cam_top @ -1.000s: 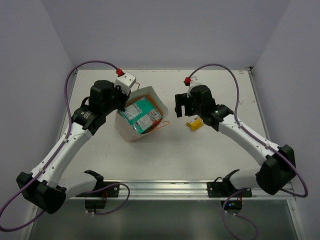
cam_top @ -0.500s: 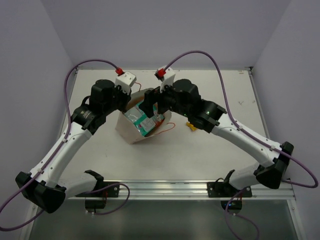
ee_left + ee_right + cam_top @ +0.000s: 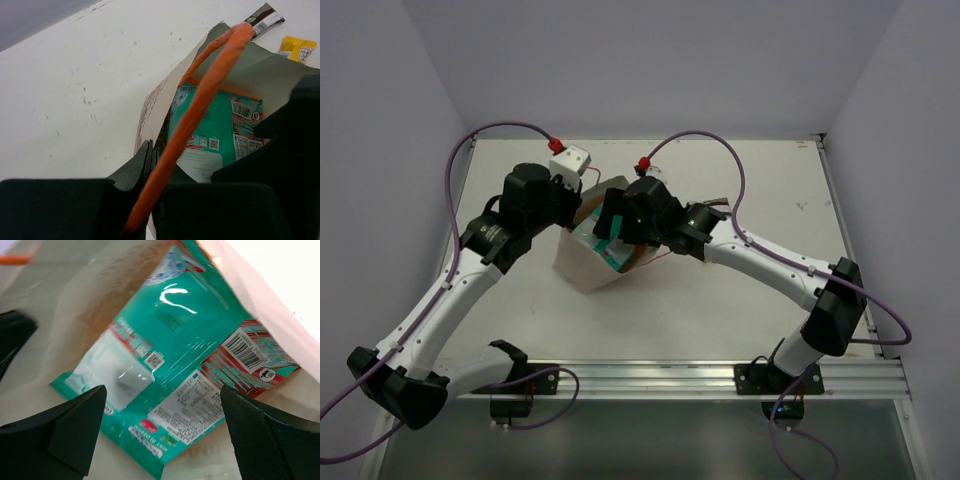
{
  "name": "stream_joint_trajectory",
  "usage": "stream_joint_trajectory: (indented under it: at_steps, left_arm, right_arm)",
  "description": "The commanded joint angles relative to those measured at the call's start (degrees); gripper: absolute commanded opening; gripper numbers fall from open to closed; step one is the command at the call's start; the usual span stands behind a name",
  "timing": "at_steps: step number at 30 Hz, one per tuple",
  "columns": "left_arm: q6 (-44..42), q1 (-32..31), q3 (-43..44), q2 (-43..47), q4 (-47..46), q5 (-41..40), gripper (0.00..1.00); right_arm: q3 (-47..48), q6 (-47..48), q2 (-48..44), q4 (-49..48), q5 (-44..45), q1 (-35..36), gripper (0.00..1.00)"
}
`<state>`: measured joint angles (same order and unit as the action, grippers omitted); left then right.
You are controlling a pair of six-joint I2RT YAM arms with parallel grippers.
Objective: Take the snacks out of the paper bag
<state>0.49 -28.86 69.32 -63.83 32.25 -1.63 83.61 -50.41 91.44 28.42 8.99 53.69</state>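
Note:
The cream paper bag (image 3: 582,268) stands tilted left of the table's middle, mouth open. My left gripper (image 3: 570,205) is shut on its left rim (image 3: 155,107); the orange string handle (image 3: 210,85) runs over the jaws. My right gripper (image 3: 613,226) is open inside the bag's mouth, its fingers (image 3: 65,430) either side of a teal packet (image 3: 175,355), without touching it. The teal packet also shows in the left wrist view (image 3: 215,135). A dark brown bar (image 3: 262,17) and a yellow packet (image 3: 297,47) lie on the table beyond the bag. The other snacks are hidden.
The white table (image 3: 720,300) is walled on the left, back and right. The right arm (image 3: 760,255) stretches across the middle to the bag. The brown bar shows beside it in the top view (image 3: 715,203). A metal rail (image 3: 650,375) runs along the near edge.
My right gripper has swung left from beside the yellow packet into the bag's mouth, over the teal packet. My left gripper has kept its hold on the bag's rim.

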Motion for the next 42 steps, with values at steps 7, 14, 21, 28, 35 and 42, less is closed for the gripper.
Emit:
stream_joint_trajectory:
  at_steps: [7, 14, 21, 28, 35, 42]
  left_arm:
    - [0.7, -1.2, 2.8, 2.0, -5.4, 0.5, 0.00]
    - [-0.1, -1.3, 2.1, 3.0, -5.4, -0.2, 0.00]
    - [0.1, -1.4, 1.5, 3.0, -5.3, 0.0, 0.00]
    - [0.1, -1.4, 1.1, 3.6, -5.4, -1.3, 0.00]
    - [0.3, -1.3, 0.5, 4.1, -5.9, -5.7, 0.00]
    - [1.1, -1.3, 0.7, 4.4, -7.1, -9.5, 0.00]
  right_arm:
    - [3.6, -4.9, 6.5, 0.1, 3.5, 0.4, 0.94]
    - [2.1, -2.2, 4.8, -2.2, 4.3, 0.4, 0.38]
    - [1.5, 0.0, 4.6, -3.5, 3.7, 0.4, 0.00]
    - [-1.0, 2.9, 1.0, -10.4, 1.6, 0.4, 0.00]
    - [-3.8, 8.8, -7.2, -18.0, -0.2, 0.4, 0.00]
    - [-4.9, 13.7, -14.0, -20.6, 0.5, 0.4, 0.00]
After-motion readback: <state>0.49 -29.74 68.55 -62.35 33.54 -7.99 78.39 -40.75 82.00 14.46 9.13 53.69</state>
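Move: The green snack pack lies inside the paper bag with its middle about 3 cm ahead of the right hand, 2 cm to its left and 4 cm below, between the open fingers' line of reach. A yellow snack lies on the table some 24 cm right of that hand and 7 cm ahead, with a brown bar about 11 cm beyond the snack; both are roughly 22 cm lower than the hand. From the left hand, the green pack is level ahead, 8 cm right and 9 cm down. The green snack pack is pinched by the right fingers, which sink about 2 cm onto it while easing slightly forward and left, then close from wide open to fully shut. The right hand pauses, then pulls up some 10 cm, drawing a little back and right as its fingertips tilt up about 15 degrees. The left hand keeps its grip on the bag's rim, drifting about 1.5 cm left late on. ##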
